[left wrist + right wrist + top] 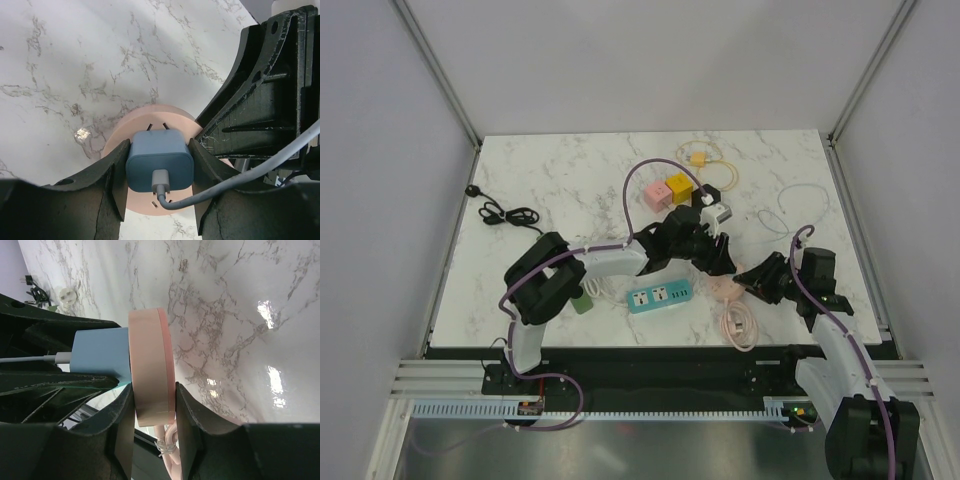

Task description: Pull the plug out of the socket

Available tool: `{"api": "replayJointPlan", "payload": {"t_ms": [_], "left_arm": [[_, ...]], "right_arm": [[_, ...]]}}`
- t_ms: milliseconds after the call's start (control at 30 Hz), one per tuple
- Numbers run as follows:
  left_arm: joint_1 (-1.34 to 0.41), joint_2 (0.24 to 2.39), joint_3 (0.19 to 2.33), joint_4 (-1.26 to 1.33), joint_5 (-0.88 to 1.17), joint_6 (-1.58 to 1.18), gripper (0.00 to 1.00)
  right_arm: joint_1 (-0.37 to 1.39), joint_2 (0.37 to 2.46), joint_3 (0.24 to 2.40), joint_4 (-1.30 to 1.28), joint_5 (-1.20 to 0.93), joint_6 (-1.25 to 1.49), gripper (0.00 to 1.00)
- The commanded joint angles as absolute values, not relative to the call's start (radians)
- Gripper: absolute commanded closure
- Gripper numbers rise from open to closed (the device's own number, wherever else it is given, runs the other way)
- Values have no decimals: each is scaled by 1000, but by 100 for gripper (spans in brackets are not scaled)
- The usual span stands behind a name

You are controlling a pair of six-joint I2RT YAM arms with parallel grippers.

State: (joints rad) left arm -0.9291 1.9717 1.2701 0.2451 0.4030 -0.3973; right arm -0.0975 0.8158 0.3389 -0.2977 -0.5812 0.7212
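The plug point(159, 161) is a blue charger block with a grey cable point(250, 175) running out of its back. It sits in the round pink socket point(150, 117), held above the marble table. My left gripper point(159, 172) is shut on the plug, one finger pressed against each side. My right gripper point(154, 415) is shut on the socket point(150, 370), clamping the disc's front and back faces at its lower edge. In the right wrist view the plug point(100, 352) stands against the socket's face. From above, the left gripper point(715, 255) and the right gripper point(745, 282) meet at the socket point(723, 288).
A teal power strip point(660, 296) lies near the front edge, with a coiled pink cable point(740, 325) to its right. Pink point(657, 193) and yellow point(679, 186) cube adapters and a black adapter point(718, 212) sit behind the grippers. A black cable point(505, 212) lies far left.
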Motion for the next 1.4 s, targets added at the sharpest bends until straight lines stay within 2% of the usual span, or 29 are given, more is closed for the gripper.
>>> {"api": "replayJointPlan", "payload": {"t_ms": [0, 100, 300, 400, 467, 600, 833, 1000, 1067, 1200, 1300, 1367], "left_arm": [[-937, 1845, 1290, 267, 257, -352, 98], [-959, 1827, 1302, 193, 190, -291, 98], [-907, 1821, 1252, 348, 406, -458, 98], [-877, 1835, 1250, 396, 437, -548, 98], [-880, 1850, 1279, 338, 411, -523, 98], [-920, 1862, 1376, 96, 223, -405, 98], [-936, 1842, 1393, 17, 152, -368, 98], [-871, 1873, 1411, 69, 355, -543, 98], [-867, 1890, 1427, 61, 364, -586, 98], [-925, 1925, 1561, -183, 116, -482, 98], [-960, 1925, 1583, -235, 7, -413, 98], [-960, 1916, 1572, -233, 3, -413, 98]], "right_arm": [[-127, 838, 336, -360, -368, 669, 100], [-129, 841, 331, -367, -339, 652, 100], [-130, 865, 336, -353, -331, 646, 100], [-130, 864, 341, -350, -348, 646, 100], [-130, 864, 341, -347, -356, 644, 100], [-130, 873, 337, -341, -356, 644, 100], [-132, 908, 339, -311, -344, 643, 100], [-130, 930, 344, -302, -319, 635, 100], [-132, 936, 342, -298, -322, 637, 100], [-130, 934, 337, -295, -319, 641, 100], [-130, 931, 337, -296, -319, 638, 100], [-132, 928, 337, -296, -319, 640, 100]]}}
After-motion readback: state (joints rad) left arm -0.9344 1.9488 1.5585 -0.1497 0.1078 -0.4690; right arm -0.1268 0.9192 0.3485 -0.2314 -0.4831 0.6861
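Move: The pink round socket, which the blue plug in the left fingers is still in, has its middle about 3 cm to the right of the left hand, 2 cm below and 1 cm back. From the right hand, which grips the socket by its edge, it lies some 1 cm ahead, 2 cm left and 1 cm below. Counted from the left hand, the teal power strip is about 15 cm left and 7 cm back, the black box 15 cm ahead and 4 cm left, both some 8 cm lower. The blue plug, still pinched in the left fingers, is worked in the pink socket with a slow twist and barely a centimetre of travel, then pulled away in a quick jerk about 5 cm forward and 5 cm up, the hand turned some 15 degrees counter-clockwise. The right hand keeps its grip on the socket, nearly still at first, then shifts about 2 cm right and a little down and forward. ##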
